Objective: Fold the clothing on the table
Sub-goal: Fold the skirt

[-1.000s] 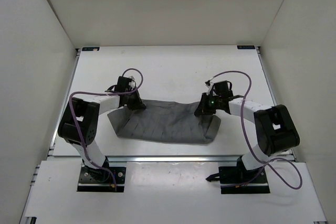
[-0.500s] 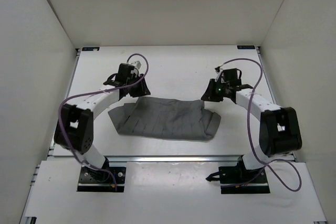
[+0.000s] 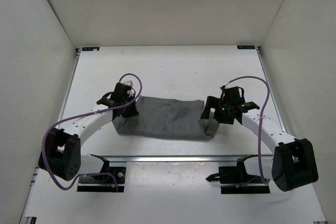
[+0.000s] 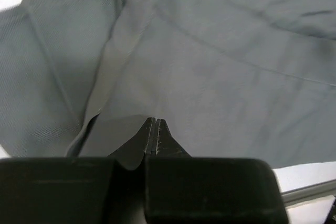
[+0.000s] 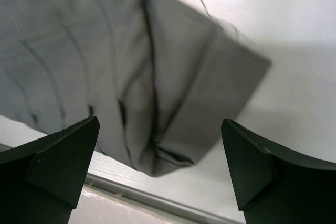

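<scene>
The grey clothing [image 3: 168,119] lies folded into a wide, wrinkled band across the near part of the white table [image 3: 173,72]. My left gripper [image 3: 129,111] is over the band's left end. In the left wrist view its jaws [image 4: 156,120] are pressed shut just above the clothing [image 4: 220,51], beside a raised fold; I see no fabric between them. My right gripper [image 3: 209,114] hangs at the band's right end. The right wrist view shows it [image 5: 160,120] wide open above the folded corner of the clothing [image 5: 105,51], holding nothing.
An aluminium rail [image 3: 173,157] runs along the table's near edge, close below the clothing, and shows in the right wrist view [image 5: 136,192]. White walls [image 3: 37,35] enclose the table on three sides. Purple cables loop above both wrists.
Both grippers rose and moved a little outward at the clothing's two ends. The left is shut, as before; the right went from shut to wide open.
</scene>
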Controlling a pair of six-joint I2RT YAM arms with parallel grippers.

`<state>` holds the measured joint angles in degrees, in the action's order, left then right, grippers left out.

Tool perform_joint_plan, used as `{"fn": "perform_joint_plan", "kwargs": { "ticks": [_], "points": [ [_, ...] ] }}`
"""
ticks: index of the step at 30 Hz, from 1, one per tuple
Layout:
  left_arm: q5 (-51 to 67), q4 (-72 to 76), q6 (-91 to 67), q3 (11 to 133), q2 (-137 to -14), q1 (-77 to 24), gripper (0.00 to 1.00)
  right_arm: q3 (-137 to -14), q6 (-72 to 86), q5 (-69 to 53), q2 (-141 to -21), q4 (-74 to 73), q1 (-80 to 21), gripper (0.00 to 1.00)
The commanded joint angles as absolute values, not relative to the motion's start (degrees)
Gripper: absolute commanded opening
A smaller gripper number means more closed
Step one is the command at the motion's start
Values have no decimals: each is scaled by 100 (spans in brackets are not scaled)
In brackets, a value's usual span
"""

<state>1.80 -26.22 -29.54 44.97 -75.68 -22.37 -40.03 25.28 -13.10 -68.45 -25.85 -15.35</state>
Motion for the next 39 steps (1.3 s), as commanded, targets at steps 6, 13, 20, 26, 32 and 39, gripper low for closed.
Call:
{"fn": "perform_joint_plan", "kwargs": {
  "ticks": [6, 13, 20, 26, 32, 39],
  "points": [
    [-176, -2689, -3173, 4281, -7523, -2180, 0, -3754, 3181, -527, -7057, -3094, -1889, 99],
    [-185, -2900, -3129, 4167, -7778, -2145, 0, -3639, 3375, -650, -7479, -2593, -2144, 99],
    [-176, -3120, -3111, 4096, -7901, -2048, 0, -3551, 3410, -967, -7778, -2127, -2092, 88],
    [-9, -3033, -3094, 4043, -8217, -2083, 0, -3656, 3446, -1221, -8217, -1837, -2171, 48],
    [333, -2708, -3234, 4069, -8709, -2442, 0, -4042, 3287, -1178, -8534, -1933, -2171, 9],
    [746, -2189, -3515, 4587, -9403, -2935, 0, -4911, 2708, -949, -8235, -2521, -1364, 0]
  ]
}}
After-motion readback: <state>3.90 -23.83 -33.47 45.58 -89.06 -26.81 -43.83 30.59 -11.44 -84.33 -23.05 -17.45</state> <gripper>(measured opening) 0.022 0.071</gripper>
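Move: The skirt lies flat between the two hands. Its right folded edge, where the right fingers will close, is about 3 cm left of the right hand, 1 cm back and some 6 cm below; the loose right flap sits about 5 cm back and level sideways. From the left hand, the left flap is roughly 4 cm back, 3 cm left and 6 cm below, with the skirt's middle some 18 cm right and 3 cm back. The right hand, wide open, goes back and down about 5 cm onto the skirt's right end, then sweeps forward and left some 4 cm while its fingers close and pinch the cloth at that edge, finally easing a little right and forward with it. The left hand, fingers still shut, sinks about 6 cm while drifting back and left onto the left flap, tipping about 10 degrees, then presses down on it and pushes it right some 5 cm towards the skirt's middle. ##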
